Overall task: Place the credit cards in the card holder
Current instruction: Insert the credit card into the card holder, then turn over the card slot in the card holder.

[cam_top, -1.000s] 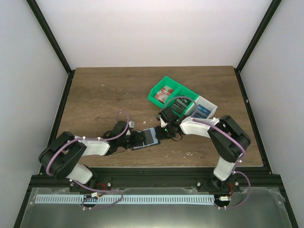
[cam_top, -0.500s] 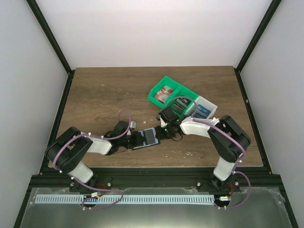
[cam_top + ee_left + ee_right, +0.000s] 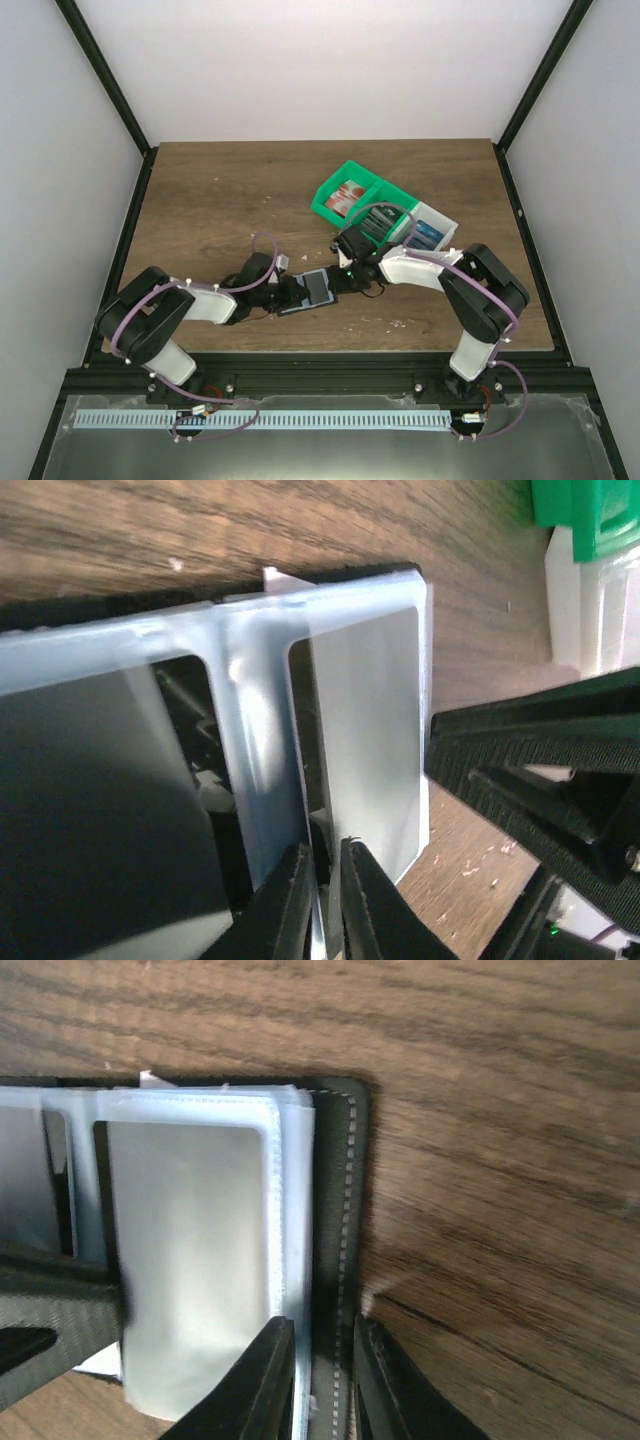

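Note:
The card holder (image 3: 312,290) lies open on the wooden table between my two grippers, its clear plastic sleeves (image 3: 365,730) facing up. My left gripper (image 3: 291,294) (image 3: 325,900) is shut on the edge of one sleeve from the holder's left side. From the other side, my right gripper (image 3: 341,271) (image 3: 325,1380) is shut on the holder's black stitched cover (image 3: 338,1210) and the sleeve edges beside it. Bluish credit cards (image 3: 428,234) lie in a white bin behind the right arm. Whether a card sits inside a sleeve cannot be told.
A green bin (image 3: 346,171) (image 3: 590,520) with red-marked items stands at the back right, with the white bin (image 3: 446,224) (image 3: 578,610) joined to it. The right arm's black fingers (image 3: 540,770) stand close to the holder's right edge.
My left gripper has closed on the sleeve edge, and the left arm's elbow has shifted slightly right. The right arm and the holder have stayed in place.

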Tool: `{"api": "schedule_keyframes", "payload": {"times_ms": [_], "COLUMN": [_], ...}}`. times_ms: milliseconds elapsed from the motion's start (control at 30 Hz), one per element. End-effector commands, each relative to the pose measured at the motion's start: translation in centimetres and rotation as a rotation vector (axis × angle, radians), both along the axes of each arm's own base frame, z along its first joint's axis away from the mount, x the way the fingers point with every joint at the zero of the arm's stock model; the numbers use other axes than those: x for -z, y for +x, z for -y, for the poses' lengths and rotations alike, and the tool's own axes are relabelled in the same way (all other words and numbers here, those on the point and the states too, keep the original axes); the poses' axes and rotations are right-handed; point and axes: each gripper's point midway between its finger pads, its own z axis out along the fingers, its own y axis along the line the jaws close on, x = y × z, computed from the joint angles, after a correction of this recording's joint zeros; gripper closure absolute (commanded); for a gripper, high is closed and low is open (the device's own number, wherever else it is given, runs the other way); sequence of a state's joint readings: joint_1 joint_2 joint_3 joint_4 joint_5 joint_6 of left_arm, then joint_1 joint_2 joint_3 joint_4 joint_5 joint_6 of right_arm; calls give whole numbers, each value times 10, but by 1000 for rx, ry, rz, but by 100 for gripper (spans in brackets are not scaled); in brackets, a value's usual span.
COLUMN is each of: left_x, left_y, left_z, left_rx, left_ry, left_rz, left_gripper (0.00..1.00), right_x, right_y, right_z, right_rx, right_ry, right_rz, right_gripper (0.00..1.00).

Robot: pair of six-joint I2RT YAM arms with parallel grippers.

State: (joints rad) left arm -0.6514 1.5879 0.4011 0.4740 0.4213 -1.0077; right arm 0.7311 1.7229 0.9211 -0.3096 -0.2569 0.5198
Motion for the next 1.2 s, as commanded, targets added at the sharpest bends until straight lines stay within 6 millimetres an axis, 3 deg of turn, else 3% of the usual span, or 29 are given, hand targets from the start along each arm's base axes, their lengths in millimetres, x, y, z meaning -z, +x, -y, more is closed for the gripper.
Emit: {"api": "schedule_keyframes", "payload": {"times_ms": [0, 200, 400, 667, 1167], "left_x": [-6, -24, -22, -14, -8], "left_y": [-3, -3, -6, -5, -10], "left_z": [-6, -27, -59, -76, -78], "left_rx": [39, 24, -67, -101, -88], "left_ry": [106, 233, 331, 306, 312], "left_rz": [14, 67, 57, 25, 4], "left_gripper": [85, 65, 44, 42, 42], "right_x": [-18, -41, -41, -32, -23], "right_y": [10, 15, 7, 2, -3], "right_z": [11, 11, -5, -12, -21], "right_rx": [63, 89, 62, 37, -6], "right_ry": [-47, -80, -57, -40, -19], "right_rz": [72, 136, 118, 83, 42], "right_gripper": [80, 69, 63, 62, 62]}}
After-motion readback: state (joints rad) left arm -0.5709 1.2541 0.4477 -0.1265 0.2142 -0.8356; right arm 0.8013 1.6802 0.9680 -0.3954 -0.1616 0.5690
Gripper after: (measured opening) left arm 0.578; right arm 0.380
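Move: Resting almost shut beside the spine of the open card holder, the left hand has the left pocket's middle about 4 cm to its left and 1 cm ahead, and the right credit card's middle 3 cm right and 2 cm ahead, both just below. The green tray lies some 23 cm ahead and 15 cm right of it. The right hand, at the holder's right border, has that card about 4 cm to its left and 1 cm ahead. Coming off the inner edge of the right pocket, the left hand rises about 4 cm, then travels some 7.5 cm left over the left pocket and sinks nearly 3 cm, fingers opening past half and tipping steeper down. Meanwhile the right hand lifts off the border about 3 cm with a brief swing right, swings back left and settles slightly, opening a little to straddle that border. ##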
